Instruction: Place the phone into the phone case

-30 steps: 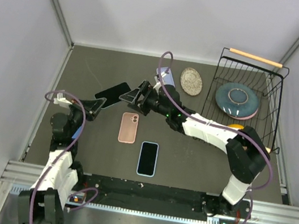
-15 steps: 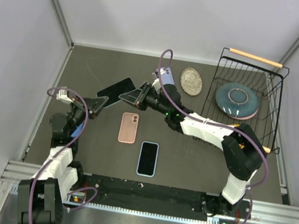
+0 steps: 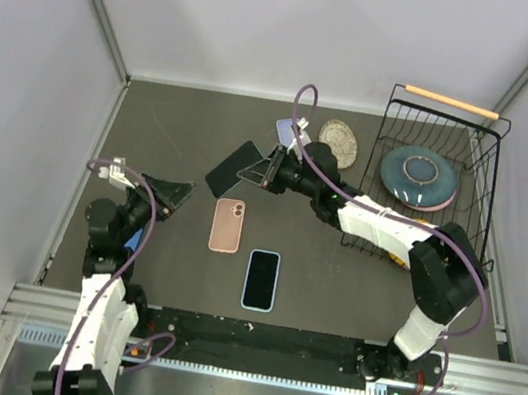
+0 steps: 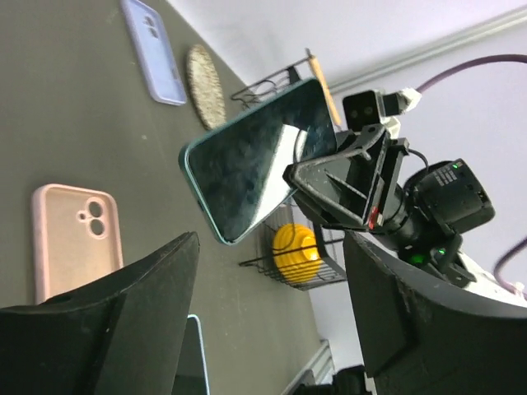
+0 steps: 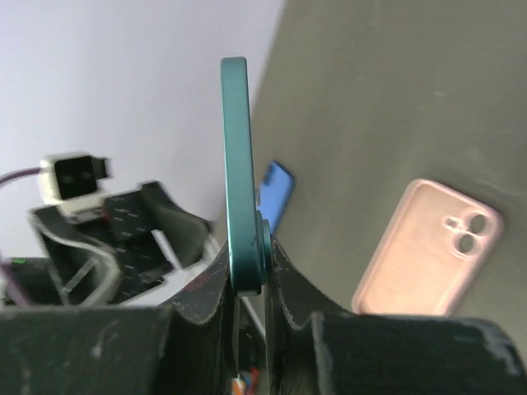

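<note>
A dark teal phone [image 3: 236,169] hangs in the air above the table, my right gripper [image 3: 266,171] shut on its right end. The right wrist view shows the phone [image 5: 239,164] edge-on, pinched between the fingers of the right gripper [image 5: 251,276]. My left gripper [image 3: 179,194] stands open to the phone's left, apart from it, with nothing between its fingers [image 4: 107,321]. In the left wrist view the phone [image 4: 251,160] shows its dark screen. A pink phone case [image 3: 227,225] lies flat, open side up, just below the phone.
A second phone [image 3: 260,279] with a pale blue rim lies near the front. A lavender case [image 3: 289,130] and a woven coaster [image 3: 338,142] lie at the back. A blue case [image 3: 135,236] lies beside the left arm. A wire rack [image 3: 479,208] with a blue plate [image 3: 417,177] stands right.
The phone passed from my left gripper to my right. The right gripper shut on it and carried it rightward; the left gripper opened and barely moved.
</note>
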{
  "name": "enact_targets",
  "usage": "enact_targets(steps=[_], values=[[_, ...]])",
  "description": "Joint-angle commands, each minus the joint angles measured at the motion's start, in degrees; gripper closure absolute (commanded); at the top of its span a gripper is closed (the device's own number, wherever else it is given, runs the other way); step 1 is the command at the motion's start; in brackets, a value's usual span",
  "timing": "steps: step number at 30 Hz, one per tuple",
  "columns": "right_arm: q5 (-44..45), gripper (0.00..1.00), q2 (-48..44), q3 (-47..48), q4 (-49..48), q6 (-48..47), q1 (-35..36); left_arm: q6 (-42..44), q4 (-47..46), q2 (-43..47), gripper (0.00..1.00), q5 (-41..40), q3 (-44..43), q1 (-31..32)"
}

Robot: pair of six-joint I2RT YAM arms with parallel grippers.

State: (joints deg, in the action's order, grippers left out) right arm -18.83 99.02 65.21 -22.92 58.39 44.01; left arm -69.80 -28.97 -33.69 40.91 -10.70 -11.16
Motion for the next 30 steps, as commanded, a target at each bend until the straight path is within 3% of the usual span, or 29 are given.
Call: enact_targets(steps=[1, 4, 9, 13, 20, 30], values=[[-6.4, 1.0, -4.0, 6.9, 19.9, -14.9, -3.0, 19.6, 31.7, 2.8, 0.25, -9.1, -9.7, 0.1], [-11.5, 1.0, -2.9, 10.4, 31.1, -21.0, -4.8, 23.2, 42.2, -2.4, 0.32, -15.4, -13.9, 0.1], [-21.7, 1.0, -0.6, 10.8, 34.6, -24.2, -7.8, 23.4, 38.7, -13.7, 0.54, -12.3, -15.1, 0.0], [-25.5, 1.0, 4.9, 16.2, 42.1, -28.8, -7.9, 24.8, 37.9, -27.0, 0.61, -5.9, -18.8, 0.1], [-26.3, 1.0, 14.2, 25.8, 49.6, -29.8, -7.8, 27.3, 37.2, -38.0, 0.67, -5.1, -23.1, 0.1], [-30.9, 1.0, 23.8, 31.5, 53.5, -26.6, -7.8, 26.6, 34.1, -47.9, 0.76, -6.9, -22.8, 2.7]])
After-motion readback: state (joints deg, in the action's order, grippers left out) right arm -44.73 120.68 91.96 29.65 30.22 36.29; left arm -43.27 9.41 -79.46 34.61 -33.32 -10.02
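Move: The pink phone case lies flat some 22 cm below the right hand, which holds the phone, and about 5 cm to its left and 2 cm back. The phone already in a pale blue case is roughly 15 cm back and 6 cm right of that hand; the lavender phone is some 24 cm ahead and 9 cm right. From the half-open left hand the pink case is about 6 cm ahead, 9 cm right and 21 cm below; the blue phone case is some 18 cm left and 3 cm back. Downward with both hands towards the pink case: the right keeps its pinch on the phone's edge, swings right as it sinks, then drops steeply, 12 cm in all, its fingers tipping down and turning counter-clockwise by about 25 degrees. The left edges out forward and left, then plunges some 17 cm, pitching its fingers steeply down and closing them most of the way, empty. ##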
